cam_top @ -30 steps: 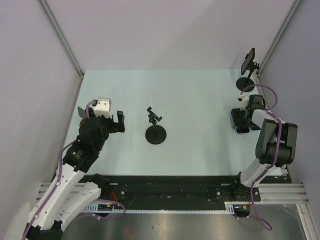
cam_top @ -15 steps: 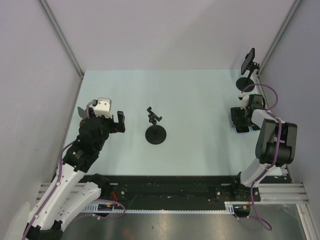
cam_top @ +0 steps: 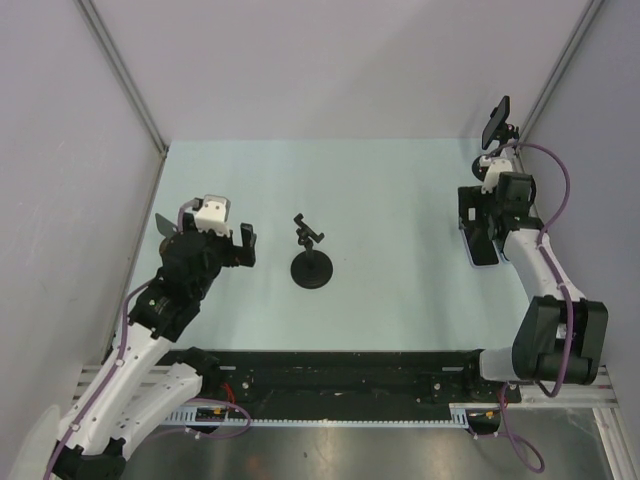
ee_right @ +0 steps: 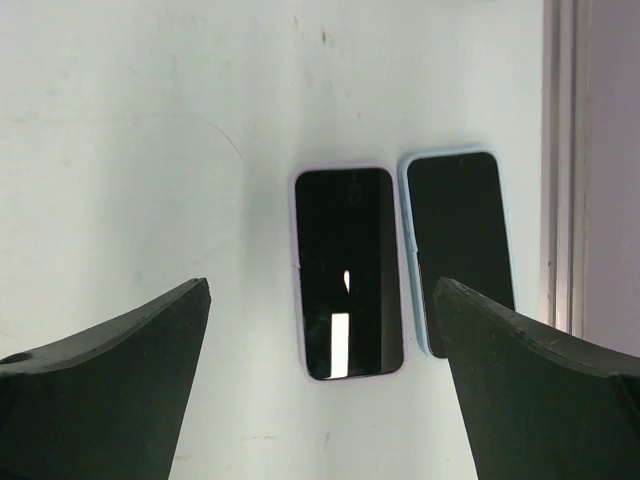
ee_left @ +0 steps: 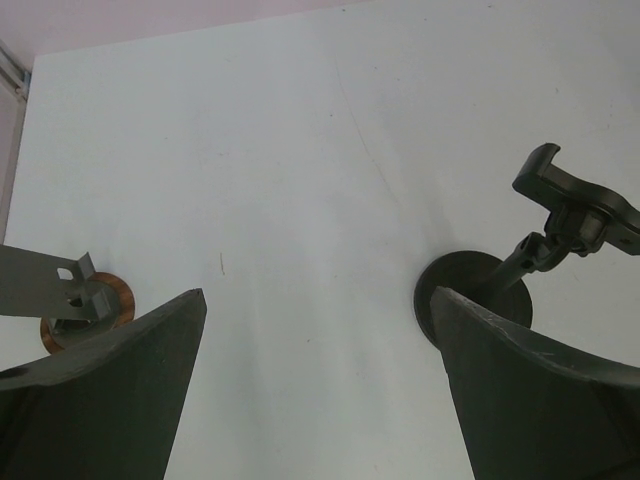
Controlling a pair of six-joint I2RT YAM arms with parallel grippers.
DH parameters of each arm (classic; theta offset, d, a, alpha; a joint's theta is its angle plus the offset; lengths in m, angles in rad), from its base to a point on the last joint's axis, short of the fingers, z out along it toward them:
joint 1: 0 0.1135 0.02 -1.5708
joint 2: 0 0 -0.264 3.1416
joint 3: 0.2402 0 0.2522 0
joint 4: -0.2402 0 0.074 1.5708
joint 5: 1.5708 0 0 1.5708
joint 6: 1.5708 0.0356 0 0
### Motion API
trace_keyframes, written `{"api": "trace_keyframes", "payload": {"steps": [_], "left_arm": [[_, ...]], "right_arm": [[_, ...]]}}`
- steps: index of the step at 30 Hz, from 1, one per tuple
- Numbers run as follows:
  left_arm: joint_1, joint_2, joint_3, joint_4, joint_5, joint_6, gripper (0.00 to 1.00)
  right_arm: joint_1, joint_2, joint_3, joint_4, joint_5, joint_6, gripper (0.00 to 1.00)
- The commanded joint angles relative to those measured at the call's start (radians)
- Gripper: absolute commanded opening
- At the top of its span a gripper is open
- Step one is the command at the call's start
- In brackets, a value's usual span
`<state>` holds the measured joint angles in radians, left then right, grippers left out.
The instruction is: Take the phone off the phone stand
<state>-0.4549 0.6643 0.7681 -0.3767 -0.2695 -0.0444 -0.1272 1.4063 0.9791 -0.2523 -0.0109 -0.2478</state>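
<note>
A dark phone (cam_top: 496,121) sits tilted in a black phone stand (cam_top: 489,166) at the far right corner of the table. My right gripper (cam_top: 478,225) is open and empty, nearer than that stand. It hangs above two phones lying flat: one in a lilac case (ee_right: 348,272) and one in a blue case (ee_right: 458,250). In the right wrist view the gripper (ee_right: 322,285) has its fingers wide apart. My left gripper (cam_top: 215,250) is open and empty at the left; it also shows in the left wrist view (ee_left: 318,295).
An empty black phone stand (cam_top: 312,262) with a round base stands mid-table; it also shows in the left wrist view (ee_left: 510,280). A small grey metal stand on a copper base (ee_left: 75,300) is by my left gripper. Grey walls enclose the table, and a metal rail (ee_right: 565,160) runs along its right edge.
My right arm has lifted and drawn back from the two flat phones toward the far right. My left gripper has shifted slightly right.
</note>
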Motion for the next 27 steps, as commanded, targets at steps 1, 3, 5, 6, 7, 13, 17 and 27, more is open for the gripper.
{"api": "trace_keyframes", "payload": {"steps": [1,3,5,6,7,13,17,27], "left_arm": [[0.007,0.015,0.003,0.03,0.073,0.011,1.0],[0.007,0.018,0.003,0.032,0.082,0.008,1.0],[0.007,0.024,0.003,0.032,0.098,0.008,1.0],[0.007,0.026,0.007,0.033,0.11,0.008,1.0],[0.007,0.029,0.007,0.033,0.122,0.006,1.0],[0.005,0.099,0.025,0.039,0.233,-0.096,1.0],[-0.021,0.178,0.06,0.039,0.294,-0.193,1.0],[-0.33,0.32,0.207,0.039,0.041,-0.353,1.0]], "right_arm": [[0.02,-0.092,0.01,0.041,0.045,0.122,1.0],[0.026,-0.125,0.01,0.039,0.026,0.181,1.0],[0.038,-0.148,0.01,0.035,-0.016,0.269,1.0],[0.061,-0.176,0.01,0.03,-0.026,0.301,1.0],[0.073,-0.191,0.01,0.027,-0.034,0.347,1.0],[0.178,-0.329,0.01,-0.067,-0.049,0.424,1.0],[0.244,-0.455,0.003,-0.143,-0.028,0.423,1.0],[0.319,-0.743,-0.069,-0.265,0.008,0.394,1.0]]}}
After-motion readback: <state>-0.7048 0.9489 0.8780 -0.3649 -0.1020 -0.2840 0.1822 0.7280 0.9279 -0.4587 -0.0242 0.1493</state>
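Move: The emptied black stand is about 16 cm to the left hand's right, nearly level with it fore and aft, its middle some 17 cm below; the copper-based stand is 23 cm left and 5 cm ahead. For the right hand, the empty stand lies roughly 46 cm left and 11 cm back, the laid phone 4 cm back, 3 cm right and 13 cm down, the blue-edged phone 8 cm right of that, and the loaded stand 26 cm ahead and 12 cm right. The left hand, open and empty, swings about 12 cm right towards the emptied black stand, dipping some 4 cm before starting to rise again, while its wrist turns clockwise and tips further down. The right hand, already clear of the laid phone, goes on climbing, about 15 cm, then also sweeps left and draws back by 11 or 12 cm each, its wrist levelling out and rolling left side up, fingers still wide open. ##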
